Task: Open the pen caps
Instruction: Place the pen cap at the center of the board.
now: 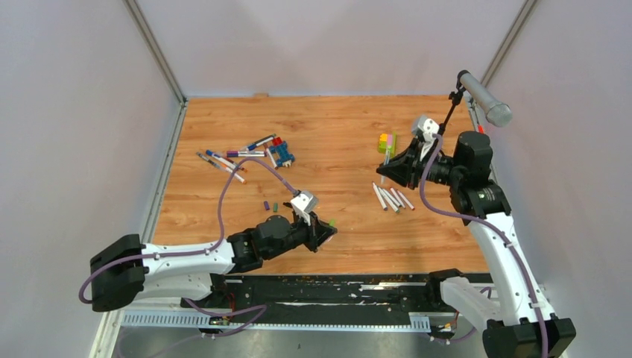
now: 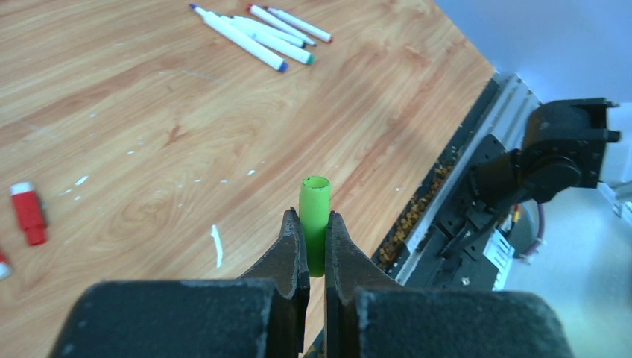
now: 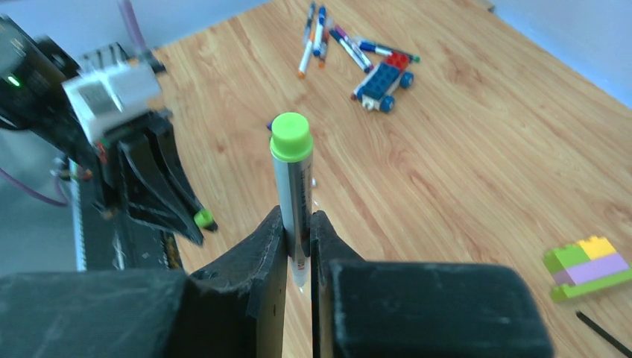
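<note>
My left gripper (image 2: 314, 218) is shut on a green pen cap (image 2: 314, 201), a short hollow tube standing up from the jaws. In the top view it (image 1: 326, 227) hangs low over the near middle of the table. My right gripper (image 3: 299, 218) is shut on a white-barrelled pen (image 3: 292, 186) whose green end (image 3: 291, 138) points up. Several pens (image 1: 391, 198) lie side by side below the right gripper (image 1: 387, 170), and several more (image 1: 238, 155) lie at the back left. Two loose caps (image 1: 270, 206) lie on the wood, and a red one (image 2: 28, 212) shows in the left wrist view.
A blue-and-red toy brick figure (image 1: 281, 151) lies beside the back-left pens. A yellow-green-pink block stack (image 1: 387, 142) stands close to the right gripper. A microphone on a black stand (image 1: 484, 98) rises at the back right. A black rail (image 1: 335, 287) runs along the table's near edge.
</note>
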Controlling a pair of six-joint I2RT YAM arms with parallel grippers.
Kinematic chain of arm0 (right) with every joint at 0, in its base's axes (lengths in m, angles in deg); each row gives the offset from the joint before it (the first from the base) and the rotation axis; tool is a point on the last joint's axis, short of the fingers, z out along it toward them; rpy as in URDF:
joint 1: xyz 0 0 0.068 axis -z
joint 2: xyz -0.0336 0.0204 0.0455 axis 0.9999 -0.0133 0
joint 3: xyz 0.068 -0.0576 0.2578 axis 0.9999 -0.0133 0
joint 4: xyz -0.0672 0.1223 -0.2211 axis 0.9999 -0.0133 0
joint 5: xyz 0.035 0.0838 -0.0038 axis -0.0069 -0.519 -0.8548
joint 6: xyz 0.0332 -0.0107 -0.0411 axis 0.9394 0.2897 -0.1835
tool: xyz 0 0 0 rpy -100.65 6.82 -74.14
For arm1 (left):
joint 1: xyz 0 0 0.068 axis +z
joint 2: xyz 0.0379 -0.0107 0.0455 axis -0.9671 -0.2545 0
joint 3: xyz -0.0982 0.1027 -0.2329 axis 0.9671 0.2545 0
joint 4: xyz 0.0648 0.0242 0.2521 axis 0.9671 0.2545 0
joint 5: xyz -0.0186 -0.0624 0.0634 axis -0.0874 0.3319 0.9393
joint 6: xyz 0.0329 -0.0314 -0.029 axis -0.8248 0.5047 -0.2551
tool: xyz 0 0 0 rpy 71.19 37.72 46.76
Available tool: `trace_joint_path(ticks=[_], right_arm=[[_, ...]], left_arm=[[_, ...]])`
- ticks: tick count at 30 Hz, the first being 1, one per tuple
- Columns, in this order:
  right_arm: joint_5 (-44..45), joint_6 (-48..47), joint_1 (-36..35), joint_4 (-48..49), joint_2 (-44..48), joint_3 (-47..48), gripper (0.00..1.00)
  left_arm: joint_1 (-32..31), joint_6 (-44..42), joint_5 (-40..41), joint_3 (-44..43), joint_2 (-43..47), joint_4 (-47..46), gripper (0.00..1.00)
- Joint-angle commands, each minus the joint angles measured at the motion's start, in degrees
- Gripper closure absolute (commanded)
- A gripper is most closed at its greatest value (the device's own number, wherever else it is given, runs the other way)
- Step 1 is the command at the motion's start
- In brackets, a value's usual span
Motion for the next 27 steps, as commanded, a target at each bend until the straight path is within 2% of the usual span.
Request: trace_joint_path(ticks=[1, 6, 10, 13, 19, 27], right_arm=[[3.1, -15.2, 0.5, -6.2, 2.9, -5.1, 1.00], [15.9, -22.0, 0.5, -6.0, 4.9, -11.8, 1.00], [25.0, -25.0, 0.5, -5.7, 2.1, -13.8, 1.00], [28.6, -25.4, 0.5, -6.9, -1.5, -12.5, 1.00], [33.3, -26.1, 0.5, -6.8, -4.6, -12.9, 1.00], [36.8, -26.8, 0.6, -7.7, -8.6, -12.4, 1.00]], left_arm=[[-0.3, 3.5, 9.3, -0.5, 2.1, 6.2, 1.00], [-0.2, 7.3, 17.6, -4.9, 0.5, 17.4, 1.00], [-0.2, 9.1, 24.2, -12.4, -4.5, 28.5, 1.00], [-0.1, 8.2, 27.1, -19.2, -11.8, 36.5, 1.00], [1.4, 6.8, 26.6, -32.2, -27.3, 49.3, 1.00], [3.7, 5.2, 23.8, -36.6, -35.6, 48.9, 0.99]])
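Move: My left hand holds the green pen cap, bound for clear board beside the row of loose caps, about 11 cm ahead, 3 cm left and 15 cm down. The nearest red cap lies some 13 cm ahead and 6 cm left; the blue cap about 14 ahead and 17 left. My right hand holds the uncapped pen; the bare pens' middle is roughly 6 cm ahead, 9 cm right and 30 cm below, the toy block 25 ahead and 9 right. With my left hand I carry the green cap down about 10 cm and forward 7 to 8, easing left early and sinking fastest at the end, while I swing the fingers from pointing right to pointing forward and steeply down. My right hand meanwhile lowers its pen some 18 cm, moving right and slightly forward over the bare pens, its fingers tipping down and turning clockwise. Both grips stay shut. ##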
